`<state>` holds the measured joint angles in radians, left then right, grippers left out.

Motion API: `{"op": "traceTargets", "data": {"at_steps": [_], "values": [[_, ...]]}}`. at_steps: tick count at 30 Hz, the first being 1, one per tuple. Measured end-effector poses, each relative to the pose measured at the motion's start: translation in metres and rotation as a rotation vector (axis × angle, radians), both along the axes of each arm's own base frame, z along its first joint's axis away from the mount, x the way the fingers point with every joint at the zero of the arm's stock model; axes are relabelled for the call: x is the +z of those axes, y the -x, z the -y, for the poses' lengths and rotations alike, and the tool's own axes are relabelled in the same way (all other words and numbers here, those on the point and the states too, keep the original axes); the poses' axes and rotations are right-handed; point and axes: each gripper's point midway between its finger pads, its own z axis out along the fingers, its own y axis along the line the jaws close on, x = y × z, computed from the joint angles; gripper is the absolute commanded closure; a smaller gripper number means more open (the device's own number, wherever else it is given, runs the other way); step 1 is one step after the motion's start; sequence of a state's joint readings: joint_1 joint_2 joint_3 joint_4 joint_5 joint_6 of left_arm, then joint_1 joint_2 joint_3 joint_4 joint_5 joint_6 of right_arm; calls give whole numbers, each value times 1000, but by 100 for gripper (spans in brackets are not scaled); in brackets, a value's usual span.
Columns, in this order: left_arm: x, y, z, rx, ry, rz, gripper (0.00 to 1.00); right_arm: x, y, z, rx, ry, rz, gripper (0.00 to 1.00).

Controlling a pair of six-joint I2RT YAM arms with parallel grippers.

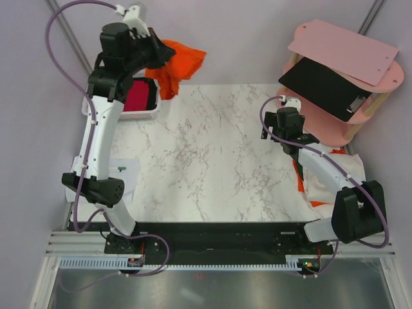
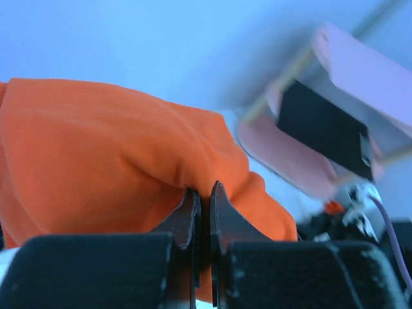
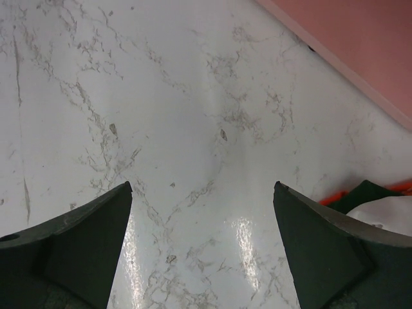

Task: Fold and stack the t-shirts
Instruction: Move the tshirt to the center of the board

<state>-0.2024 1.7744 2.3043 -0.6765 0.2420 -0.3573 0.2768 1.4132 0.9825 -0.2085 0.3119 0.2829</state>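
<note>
My left gripper is raised high over the table's far left corner, shut on a bunched bright orange t-shirt that hangs from it. In the left wrist view the two jaws of the left gripper are pressed together on a fold of the orange t-shirt. A crimson-red t-shirt lies in a white basket below that arm. My right gripper hovers over the marble table at the right. The right gripper stands wide open with only bare marble between its fingers.
A pink side table stands at the back right with a black clipboard on its lower shelf; its rim shows in the right wrist view. Orange and white cloth lies by the right arm's base.
</note>
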Motion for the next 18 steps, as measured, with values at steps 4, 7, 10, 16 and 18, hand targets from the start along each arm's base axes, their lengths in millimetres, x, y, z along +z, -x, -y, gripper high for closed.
{"op": "traceTargets", "data": {"at_steps": [4, 7, 10, 16, 18], "values": [[-47, 39, 76, -184, -21, -108, 98, 21, 9, 13, -37, 9, 33, 2], [-147, 59, 108, -238, -79, -331, 98, 44, 18, 24, -66, 7, 82, 2], [-262, 91, 112, -230, -169, -578, 98, 69, 28, 31, -82, -3, 140, 2], [-399, 176, 85, -197, -332, -918, 98, 85, 41, 33, -75, -18, 176, 2], [-401, 178, 85, -197, -333, -922, 98, 81, 43, 32, -68, -18, 161, 2]]}}
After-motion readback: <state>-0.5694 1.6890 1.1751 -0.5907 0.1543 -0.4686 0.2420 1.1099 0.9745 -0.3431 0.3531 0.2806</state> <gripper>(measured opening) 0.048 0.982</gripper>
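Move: The center of the board, where the held orange t-shirt is to go, lies about 45 cm below the left hand, some 10 cm back and 14 cm to its right. The white basket is roughly 17 cm ahead and 28 cm to the left of that hand, far below it; the white sheet lies about 23 cm back and 40 cm left. From the right hand the board's center is some 30 cm left, about 3 cm back and 14 cm below. Swinging first to the right, then plunging down and back, the left hand brings the orange t-shirt from high over the board down towards its center, dropping about 40 cm and drawing back nearly 20. The wrist tips down some 50 degrees as the shut fingers keep their pinch on the cloth. The empty right hand, still open, rises about 8 cm and eases back and right, away from the center. ##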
